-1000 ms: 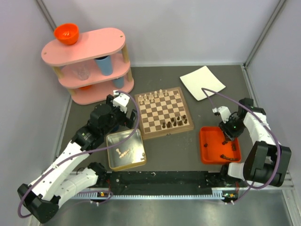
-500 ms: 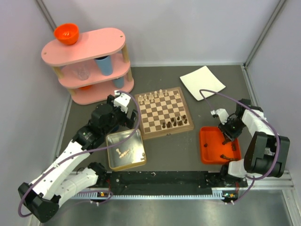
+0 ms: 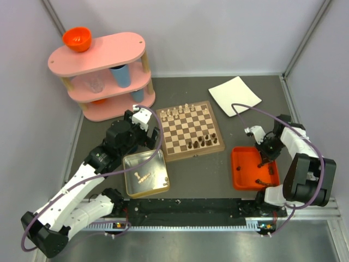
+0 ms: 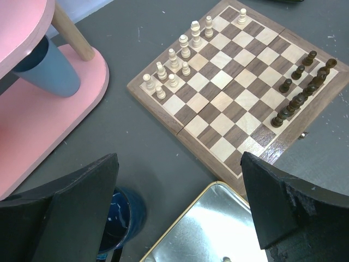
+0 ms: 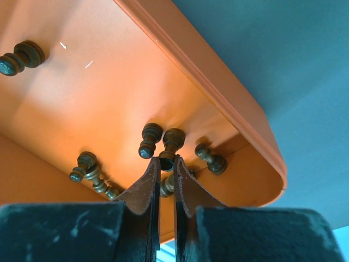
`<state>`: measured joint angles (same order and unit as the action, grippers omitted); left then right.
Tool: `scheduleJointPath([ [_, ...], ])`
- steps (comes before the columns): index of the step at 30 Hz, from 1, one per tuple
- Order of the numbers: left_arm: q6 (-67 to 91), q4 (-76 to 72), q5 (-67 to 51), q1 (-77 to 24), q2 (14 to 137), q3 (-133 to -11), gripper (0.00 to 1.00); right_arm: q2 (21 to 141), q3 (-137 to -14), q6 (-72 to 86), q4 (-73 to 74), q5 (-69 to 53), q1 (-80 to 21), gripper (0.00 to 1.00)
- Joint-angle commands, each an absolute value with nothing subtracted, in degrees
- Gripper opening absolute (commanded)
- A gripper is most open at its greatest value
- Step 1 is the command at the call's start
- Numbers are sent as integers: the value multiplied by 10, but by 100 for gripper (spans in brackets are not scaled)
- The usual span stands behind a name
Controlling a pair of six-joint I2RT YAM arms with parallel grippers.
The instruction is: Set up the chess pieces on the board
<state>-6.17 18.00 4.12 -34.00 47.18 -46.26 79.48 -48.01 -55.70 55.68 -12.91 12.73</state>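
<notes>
The board [image 3: 185, 131] lies mid-table, with cream pieces [image 3: 177, 112] along its far rows and dark pieces [image 3: 200, 143] along its near right edge. In the left wrist view the same board [image 4: 229, 103] carries cream pieces [image 4: 180, 60] and dark pieces [image 4: 300, 98]. My right gripper [image 3: 265, 158] reaches down into the orange tray [image 3: 240, 174]. Its fingertips [image 5: 168, 164] are shut on the end of a dark piece [image 5: 172, 140] that lies among several others on the tray floor [image 5: 82, 98]. My left gripper [image 4: 177, 164] hangs wide open and holds nothing, over the table between the board and the tin.
A silver tin [image 3: 139, 188] with a few cream pieces [image 3: 143, 176] sits left of centre near the arms. The pink shelf [image 3: 103, 71] with an orange bowl [image 3: 77, 38] and blue cup [image 3: 120, 75] stands back left. A white plate [image 3: 234, 95] lies back right. A dark blue cup [image 4: 122, 218] stands by my left finger.
My right gripper has settled lower into the orange tray and its jaws have closed on a dark piece. The left arm has not moved.
</notes>
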Motion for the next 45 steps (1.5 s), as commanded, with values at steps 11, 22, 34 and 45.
scheduleJointPath([
  [11,-69,148,51,-341,477,-461,99,718,-560,-534,615,-146,114,0],
  [22,-58,120,141,-340,446,-447,99,692,-652,-458,640,-257,-95,0],
  [34,-92,76,322,-337,310,-407,99,875,-847,-403,609,-287,-348,0],
  [45,-127,12,396,-337,129,-309,99,1142,-1126,-335,612,-255,-496,0],
])
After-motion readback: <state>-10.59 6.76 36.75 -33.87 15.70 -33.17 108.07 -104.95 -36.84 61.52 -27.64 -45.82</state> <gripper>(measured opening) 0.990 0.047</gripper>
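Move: The right hand already pinches a dark chess piece inside the orange tray; the free squares at the left end of the dark rows lie about 35 cm to its left, 4 cm ahead, nearly level in height. The standing dark pieces centre some 28 cm left and 6 ahead, the metal tray about 52 left and 7 back. From the open left hand those squares are roughly 14 cm right, level fore and aft, 19 below. Right hand carries the pinched piece up 14 and left 38 cm to the board; left hand withdraws leftward. ##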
